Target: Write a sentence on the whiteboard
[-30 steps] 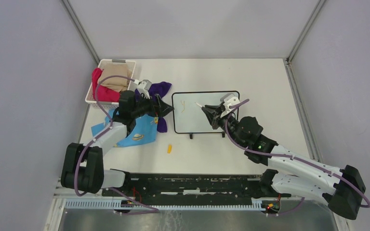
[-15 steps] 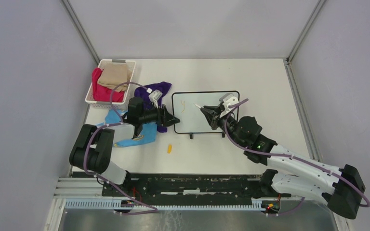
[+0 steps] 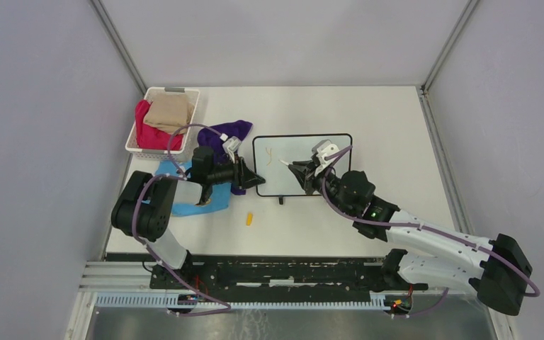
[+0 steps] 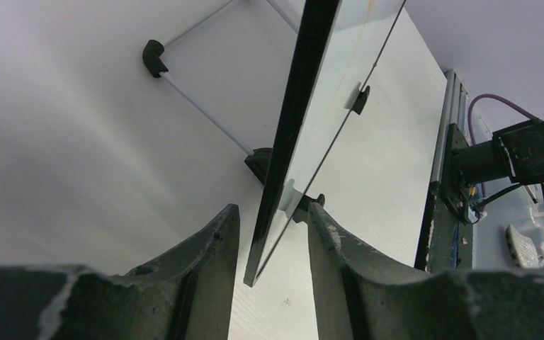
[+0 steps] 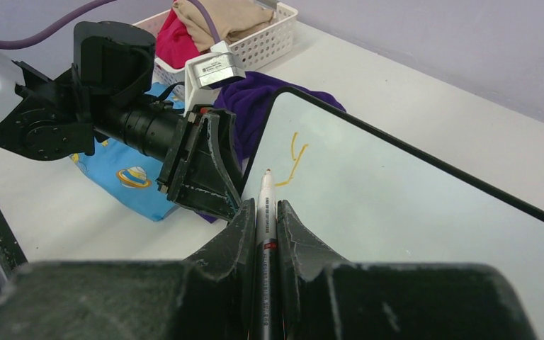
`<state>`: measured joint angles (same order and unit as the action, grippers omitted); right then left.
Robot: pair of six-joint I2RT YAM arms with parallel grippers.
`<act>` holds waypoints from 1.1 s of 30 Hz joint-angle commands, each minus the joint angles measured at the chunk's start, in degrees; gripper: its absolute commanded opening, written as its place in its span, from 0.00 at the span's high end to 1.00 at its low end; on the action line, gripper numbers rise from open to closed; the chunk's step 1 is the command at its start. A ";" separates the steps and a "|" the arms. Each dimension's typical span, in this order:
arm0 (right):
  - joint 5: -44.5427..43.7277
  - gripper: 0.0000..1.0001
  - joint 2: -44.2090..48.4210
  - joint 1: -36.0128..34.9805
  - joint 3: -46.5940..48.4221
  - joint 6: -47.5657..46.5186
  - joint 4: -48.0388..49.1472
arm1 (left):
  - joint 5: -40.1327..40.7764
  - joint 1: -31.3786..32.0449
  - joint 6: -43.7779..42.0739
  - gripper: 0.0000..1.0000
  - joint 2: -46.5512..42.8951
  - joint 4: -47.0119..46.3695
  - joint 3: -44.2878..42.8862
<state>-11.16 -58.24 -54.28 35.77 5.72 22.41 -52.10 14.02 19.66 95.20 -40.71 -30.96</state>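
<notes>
The whiteboard [image 3: 319, 152] stands propped up at the table's middle, black-framed, with two small feet at its near edge. Of the sentence, only one yellow "y" [image 3: 270, 153] shows near its top left corner; the "y" [image 5: 295, 159] is also in the right wrist view. My left gripper [image 3: 253, 177] straddles the whiteboard's [image 4: 326, 85] lower left corner. That left gripper [image 4: 273, 207] is open, with a gap on each side of the frame. My right gripper [image 5: 265, 212] is shut on a white marker [image 5: 266, 205], whose tip sits just to the right of the "y".
A white basket [image 3: 188, 95] with red and tan cloths stands at the back left. A purple cloth [image 3: 230, 131] and a blue cloth [image 3: 205, 202] lie under the left arm. A small yellow cap [image 3: 249, 219] lies in front of the board.
The left gripper has swung right to the board's lower left corner and its jaws have narrowed around the frame. The right gripper with the marker has shifted slightly left and nearer.
</notes>
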 commanded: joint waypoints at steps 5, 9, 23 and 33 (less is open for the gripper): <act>1.18 1.00 -1.87 -0.57 3.67 -0.01 2.63 | -2.52 0.30 0.92 0.58 2.09 -5.22 -0.07; 1.39 1.00 -2.41 -0.60 3.87 -0.13 2.85 | -2.48 0.30 0.65 0.62 2.83 -5.21 -0.07; -10.31 1.00 -7.11 -1.36 5.21 -2.45 4.35 | -2.48 0.30 0.12 0.72 3.51 -4.35 -0.32; -13.98 1.00 -13.96 -1.66 8.93 -1.89 5.10 | -2.52 0.73 -0.34 0.77 3.29 -3.46 -0.67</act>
<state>-22.44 -70.70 -55.51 40.97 4.05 23.51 -54.22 14.26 19.84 97.91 -42.59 -30.94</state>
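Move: The left hand's open fingers straddle the whiteboard's left edge near its lower corner, about 2 cm to that hand's right and 1 cm back and below; a black clip is roughly 6 cm right, 4 back, 4 below, and the orange cap 7 back, 3 left, 8 below. From the right hand, already holding the marker, the blank spot beside the yellow letter lies about 9 cm ahead, 4 left and 6 below, the letter itself 9 ahead, 7 left, 7 below. The left hand stays almost in place at the whiteboard's lower left corner, sinking about 1 cm while its half-open fingers close in until they pinch the frame's edge, and holds there. The right hand keeps its grip on the marker, eases about 1 cm left and slightly down, then pushes forward and down, about 4 cm forward and 3 cm lower in all, swinging some 10 degrees clockwise and bringing the marker tip towards the blank area right of the yellow letter; whether the tip touches can't be seen. ##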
